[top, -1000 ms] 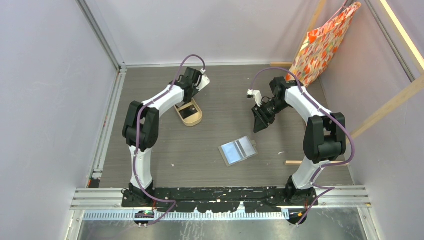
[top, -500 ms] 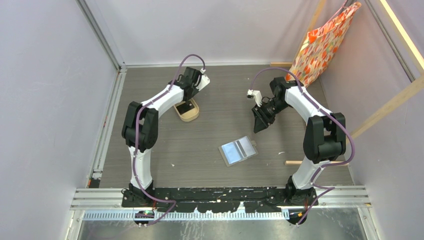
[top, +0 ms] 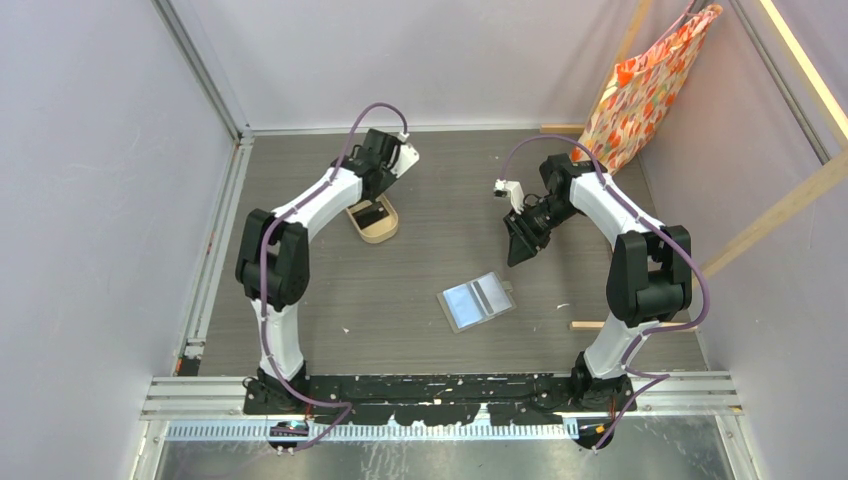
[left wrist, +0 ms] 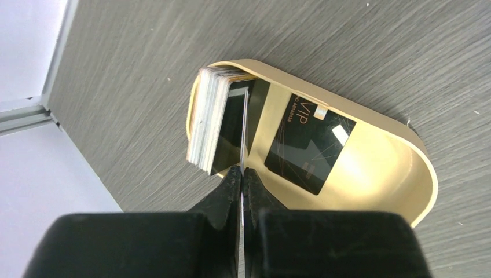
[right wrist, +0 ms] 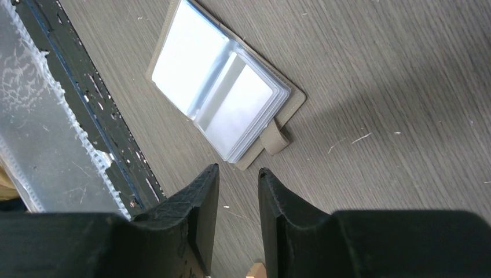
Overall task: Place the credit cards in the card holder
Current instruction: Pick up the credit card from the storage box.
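A tan oval tray [left wrist: 370, 110] holds a stack of credit cards [left wrist: 208, 119] standing on edge at one end. A black VIP card [left wrist: 307, 145] lies flat on the tray's floor. My left gripper [left wrist: 241, 172] is shut on one thin card [left wrist: 244, 127], seen edge-on just beside the stack. From above, the left gripper [top: 372, 205] sits over the tray [top: 385, 236]. The card holder [top: 477, 300] lies open on the table, pale sleeves up, its snap tab [right wrist: 273, 139] sticking out. My right gripper [right wrist: 238, 172] hangs open and empty above the table near the card holder [right wrist: 214, 95].
A patterned orange bag [top: 650, 90] hangs at the back right beside a wooden frame. A short wooden stick [top: 590, 324] lies on the table near the right arm. The black base rail [right wrist: 87, 104] runs along the near edge.
The left gripper's jaws have shut on a card at the stack, and the left arm's elbow has shifted slightly left. The right arm has not moved.
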`<action>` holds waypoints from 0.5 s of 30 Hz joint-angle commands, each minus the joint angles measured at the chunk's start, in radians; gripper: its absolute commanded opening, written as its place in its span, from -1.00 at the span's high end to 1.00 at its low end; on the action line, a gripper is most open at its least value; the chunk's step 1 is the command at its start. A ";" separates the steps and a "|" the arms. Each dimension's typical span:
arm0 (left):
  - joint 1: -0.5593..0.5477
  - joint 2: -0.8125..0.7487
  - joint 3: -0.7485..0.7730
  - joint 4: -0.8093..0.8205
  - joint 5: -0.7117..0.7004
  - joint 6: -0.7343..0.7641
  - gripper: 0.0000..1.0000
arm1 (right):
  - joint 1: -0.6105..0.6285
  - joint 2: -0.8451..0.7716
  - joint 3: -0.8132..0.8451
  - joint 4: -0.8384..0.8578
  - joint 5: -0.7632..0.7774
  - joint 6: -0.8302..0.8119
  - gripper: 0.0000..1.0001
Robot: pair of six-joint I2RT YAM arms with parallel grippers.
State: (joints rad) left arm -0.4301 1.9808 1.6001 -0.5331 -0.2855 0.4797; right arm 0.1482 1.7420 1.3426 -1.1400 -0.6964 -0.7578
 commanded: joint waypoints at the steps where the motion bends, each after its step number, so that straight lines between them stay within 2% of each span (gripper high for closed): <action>1: -0.005 -0.128 0.001 0.022 0.022 -0.041 0.99 | -0.003 -0.010 0.009 -0.017 -0.029 -0.018 0.28; 8: -0.032 -0.276 -0.085 0.107 0.060 -0.096 0.99 | -0.004 -0.026 0.009 -0.023 -0.041 -0.024 0.28; 13: -0.035 -0.388 -0.147 0.177 0.270 -0.240 0.99 | -0.003 -0.079 0.007 -0.029 -0.075 -0.021 0.28; 15: -0.034 -0.429 -0.173 0.211 0.396 -0.326 0.99 | -0.003 -0.115 0.001 -0.027 -0.092 -0.015 0.28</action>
State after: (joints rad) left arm -0.4610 1.6455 1.4643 -0.4381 -0.1261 0.3229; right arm 0.1482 1.7321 1.3422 -1.1507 -0.7269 -0.7616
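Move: Over the far end of the storage box, the left hand already pinches a card by its edge; the card holder it is bound for lies open about 26 cm back and 25 cm to the right, some 7 cm lower. The card stack is right under this hand, about 4 cm down, and the box's middle some 5 cm back and 2 cm to the right. From the right hand the holder lies about 8 cm back and 7 cm to the left. Lifting the pinched card up and away from the stack, the left hand rises about 10 cm, at first nearly straight up, then also drawing back and to the right by roughly 4 cm each, in the holder's direction. The wrist rolls some 20 degrees, left side sinking, and the fingertips tip up a little; the fingers stay shut on the card. ##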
